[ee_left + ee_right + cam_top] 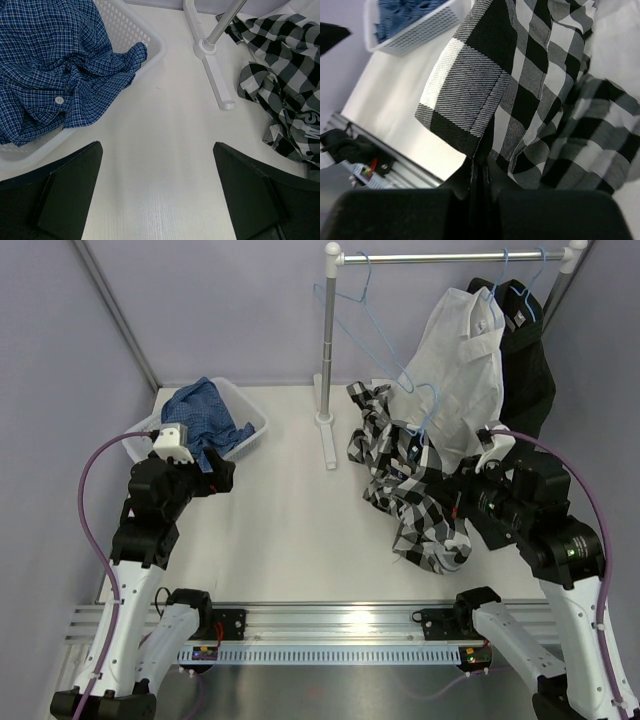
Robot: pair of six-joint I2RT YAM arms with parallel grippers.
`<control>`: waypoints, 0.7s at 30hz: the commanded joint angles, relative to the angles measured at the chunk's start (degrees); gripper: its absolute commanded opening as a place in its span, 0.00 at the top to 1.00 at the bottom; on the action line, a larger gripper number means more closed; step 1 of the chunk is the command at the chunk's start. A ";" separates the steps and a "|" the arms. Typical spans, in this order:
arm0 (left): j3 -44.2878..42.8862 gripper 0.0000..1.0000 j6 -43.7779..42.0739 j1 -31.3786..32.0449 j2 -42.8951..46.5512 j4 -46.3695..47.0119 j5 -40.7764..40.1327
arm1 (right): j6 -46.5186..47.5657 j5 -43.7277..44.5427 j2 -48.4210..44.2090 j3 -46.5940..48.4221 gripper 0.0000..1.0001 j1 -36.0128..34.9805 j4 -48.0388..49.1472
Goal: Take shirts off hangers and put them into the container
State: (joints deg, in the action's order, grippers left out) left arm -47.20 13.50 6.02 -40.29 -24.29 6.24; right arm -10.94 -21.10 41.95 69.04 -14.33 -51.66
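The blue small-check shirt (205,420) lies crumpled in the white container (252,422) at the back left; one sleeve (120,62) spills over the container's rim (150,37). My left gripper (157,195) hovers open over bare table just in front of it, holding nothing. My right gripper (481,172) is shut on an edge of the black-and-white check shirt (520,75), which hangs bunched (410,490) beside the rack base. The white shirt (460,350) and black shirt (528,360) hang on light-blue hangers. An empty hanger (352,315) dangles from the rail.
The rack's upright pole (327,350) and its foot (216,82) stand mid-table between the container and the check shirt. The top rail (450,256) runs right from the pole. Grey walls close in the left and back sides. The arms' mounting rail (340,625) lines the near edge.
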 commanded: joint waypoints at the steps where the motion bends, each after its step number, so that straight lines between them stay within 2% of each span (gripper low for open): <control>1: -0.09 0.01 -0.40 0.22 0.04 2.67 0.09 | 2.76 -11.67 2.16 7.51 1.00 0.00 -1.17; 6: 0.00 0.01 -0.49 0.22 0.13 2.67 -0.09 | 2.94 -15.19 6.38 15.94 1.00 0.00 -0.11; 15: 0.09 0.01 -0.58 0.22 0.74 2.67 -0.35 | 2.59 -22.04 20.88 41.32 1.00 0.00 2.08; 18: 0.09 0.01 -0.58 0.22 0.92 2.67 -0.35 | 0.49 -25.03 24.31 44.95 1.00 -0.09 4.71; 21: -0.09 0.01 -0.58 0.22 0.83 2.67 -0.18 | -0.66 -27.15 25.98 43.74 1.00 -1.05 7.70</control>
State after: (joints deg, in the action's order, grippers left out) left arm -47.20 13.50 6.02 -40.21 -24.29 6.22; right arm -13.52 -39.72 66.81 111.85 -14.52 -48.14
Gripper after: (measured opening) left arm 0.988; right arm 0.049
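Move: Off to the left, some 57 cm over and 30 cm ahead of the right hand, stands the container, about 27 cm lower; this hand already holds the checkered shirt with its hanger. The rack post is roughly 33 cm ahead and 26 cm left, and the hanging white shirt about 28 cm ahead, 8 cm right and slightly higher. From the left hand the container is some 21 cm ahead, 8 cm left and 21 cm below. Hoisting the checkered shirt by the cloth still pinched in its shut fingers, the right hand climbs briskly about 20 cm in front of the rack, drifting some 6 cm left towards the container's side. The wrist turns counter-clockwise and tips its fingers upward, each nearly 20 degrees, and the rise slows at the end. ##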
